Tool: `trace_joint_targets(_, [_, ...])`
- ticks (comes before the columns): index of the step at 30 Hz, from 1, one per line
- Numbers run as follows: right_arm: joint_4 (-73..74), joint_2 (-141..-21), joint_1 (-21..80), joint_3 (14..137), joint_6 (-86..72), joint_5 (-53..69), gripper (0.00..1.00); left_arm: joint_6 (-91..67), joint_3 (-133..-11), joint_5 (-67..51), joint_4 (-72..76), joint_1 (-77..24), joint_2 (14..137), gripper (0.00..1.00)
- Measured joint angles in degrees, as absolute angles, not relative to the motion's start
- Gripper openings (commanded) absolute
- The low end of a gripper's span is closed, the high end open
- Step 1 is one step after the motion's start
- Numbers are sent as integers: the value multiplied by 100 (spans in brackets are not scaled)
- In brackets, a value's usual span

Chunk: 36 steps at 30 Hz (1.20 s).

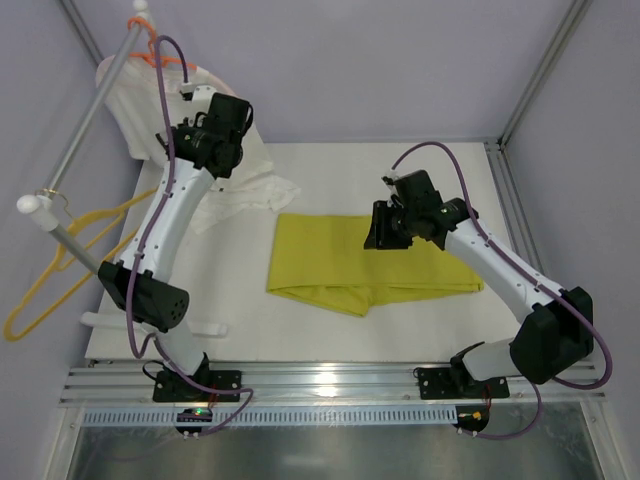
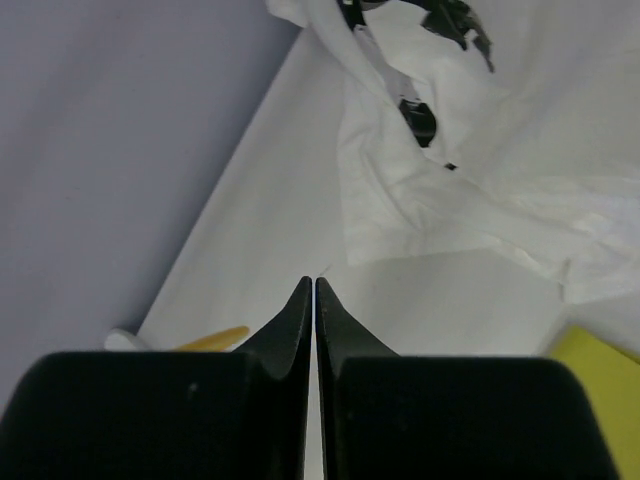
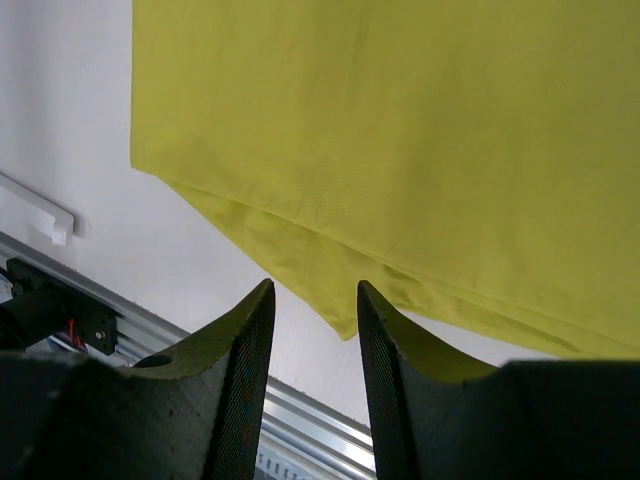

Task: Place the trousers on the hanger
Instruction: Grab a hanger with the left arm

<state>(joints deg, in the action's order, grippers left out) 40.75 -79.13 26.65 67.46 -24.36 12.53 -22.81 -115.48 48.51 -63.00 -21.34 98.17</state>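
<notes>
The yellow-green trousers (image 1: 360,265) lie folded flat in the middle of the white table (image 1: 330,325). My right gripper (image 1: 385,232) hovers over their upper middle. In the right wrist view it (image 3: 315,300) is open, with nothing between its fingers, above the trousers' (image 3: 400,130) near folded corner. The yellow hanger (image 1: 60,270) hangs from a rod at the far left, off the table. My left gripper (image 1: 205,150) is at the back left, above the white T-shirt; in its own view the jaws (image 2: 314,285) are shut with nothing in them. A corner of the trousers (image 2: 600,385) shows at the lower right.
A white T-shirt (image 1: 250,195) with black print spills from an orange hanger (image 1: 150,50) on the metal rail (image 1: 90,110) onto the back-left table. It fills the top of the left wrist view (image 2: 450,190). An aluminium rail (image 1: 330,380) runs along the near edge.
</notes>
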Motion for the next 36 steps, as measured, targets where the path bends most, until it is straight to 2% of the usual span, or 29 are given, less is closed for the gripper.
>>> trace_joint_targets(4, [4097, -7968, 2668, 6860, -2412, 1188, 42, -2202, -11601, 5638, -6479, -2064, 10068, 0])
trace_joint_targets(15, [4132, -8143, 2670, 6930, -2349, 1122, 42, -2123, -11159, 6193, -6643, -1739, 10044, 0])
trace_joint_targets(22, [4163, -8176, 2672, 6987, -2329, 1114, 42, -2241, -10403, 6108, -6757, -1750, 9749, 1])
trace_joint_targets(33, [4156, -8176, 2762, 6987, -2335, 1116, 43, -2447, -9994, 5419, -6768, -2112, 8833, 1])
trace_joint_targets(36, [4152, -8176, 2801, 6987, -2335, 1116, 43, -2613, -10009, 5221, -6775, -2438, 8678, 7])
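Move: The yellow hanger hangs from the rack bar with its middle about 21 cm behind the left hand, 17 cm to its left and some 5 cm lower; its right-hand end reaches much nearer. The rack's near knob is roughly 26 cm back, 18 cm left and 12 cm above that hand. The white shirt hangs about 8 cm ahead, 2 cm left and 13 cm lower. From the right hand the hanger is some 53 cm left, 7 cm back and 10 cm higher. Towards the hanger's right-hand end goes the left hand, fingers still shut: it first sweeps about 6 cm left, then draws back and sinks a few centimetres, and finally swings some 5 cm to the right again while still backing. The wrist rolls and turns up to about 20 degrees on the way and mostly turns back. Touch on the hanger can't be made out. ##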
